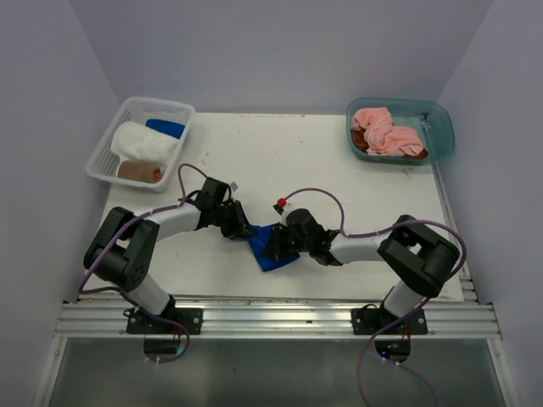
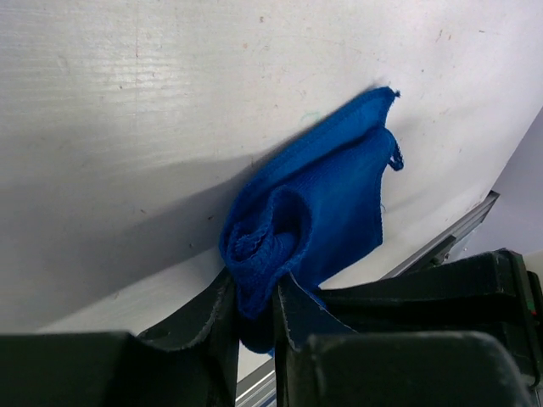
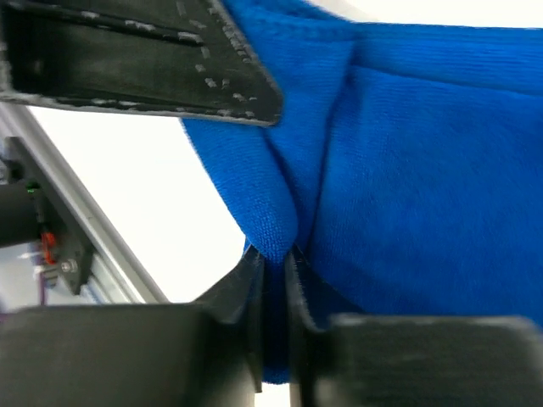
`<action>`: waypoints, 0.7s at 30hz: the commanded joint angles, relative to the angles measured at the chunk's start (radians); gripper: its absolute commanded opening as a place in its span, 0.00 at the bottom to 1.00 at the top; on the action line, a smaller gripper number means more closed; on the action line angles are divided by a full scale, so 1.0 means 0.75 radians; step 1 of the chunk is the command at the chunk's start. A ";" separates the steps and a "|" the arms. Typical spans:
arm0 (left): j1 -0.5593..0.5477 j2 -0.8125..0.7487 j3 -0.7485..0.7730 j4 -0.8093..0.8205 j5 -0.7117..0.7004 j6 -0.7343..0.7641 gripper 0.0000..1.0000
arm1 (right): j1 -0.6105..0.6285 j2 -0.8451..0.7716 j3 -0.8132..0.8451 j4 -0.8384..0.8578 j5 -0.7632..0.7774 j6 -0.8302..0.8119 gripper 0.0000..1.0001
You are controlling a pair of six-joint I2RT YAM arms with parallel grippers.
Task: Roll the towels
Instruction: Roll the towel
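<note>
A royal blue towel (image 1: 273,254) lies crumpled on the white table near the front edge, between my two arms. My left gripper (image 1: 246,231) is shut on the towel's bunched, partly rolled end (image 2: 263,246); in the left wrist view its jaws (image 2: 254,292) pinch the cloth. From the right, my right gripper (image 1: 278,244) is shut on a fold of the same towel (image 3: 424,170), its jaws (image 3: 273,259) nearly together around the cloth. The left gripper's dark finger (image 3: 170,76) shows at the top of the right wrist view.
A white mesh basket (image 1: 103,153) at the back left holds a white towel (image 1: 142,142), a blue towel (image 1: 165,127) and a brown rolled towel (image 1: 138,172). A teal tub (image 1: 445,136) at the back right holds pink towels (image 1: 386,131). The table's metal front rail (image 1: 271,309) lies close in front of the grippers.
</note>
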 commanded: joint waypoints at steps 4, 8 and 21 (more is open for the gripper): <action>0.000 -0.128 0.006 -0.053 -0.059 -0.025 0.15 | 0.108 -0.154 0.191 -0.419 0.282 -0.230 0.39; 0.002 -0.148 -0.011 -0.061 -0.049 -0.041 0.15 | 0.261 -0.148 0.340 -0.638 0.495 -0.328 0.57; 0.000 -0.146 -0.037 -0.063 -0.049 -0.051 0.15 | 0.327 0.055 0.596 -0.764 0.725 -0.473 0.60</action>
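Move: Right at the right fingertips, about 1 cm to the left and 1 cm below, is the middle of the blue towel's rolled edge, already pinched there. The left gripper grips the far end of that edge, some 5 cm ahead and 5 cm left of the right hand. The towel's flat part lies about 4 cm to the right hand's right, level with it and 3 cm lower. From the left hand the rolled edge's middle is about 5 cm back, 3 cm right and 1 cm down. Opening its fingers from nearly shut to a bit over half, the right hand lets go of the rolled edge and rises some 5 cm, easing left and slightly back, then forward a couple of centimetres and 1 cm down, while the wrist tips about 30 degrees to point the fingers more steeply down over the roll. The left hand keeps its pinch, lifting almost 2 cm and settling slightly. ##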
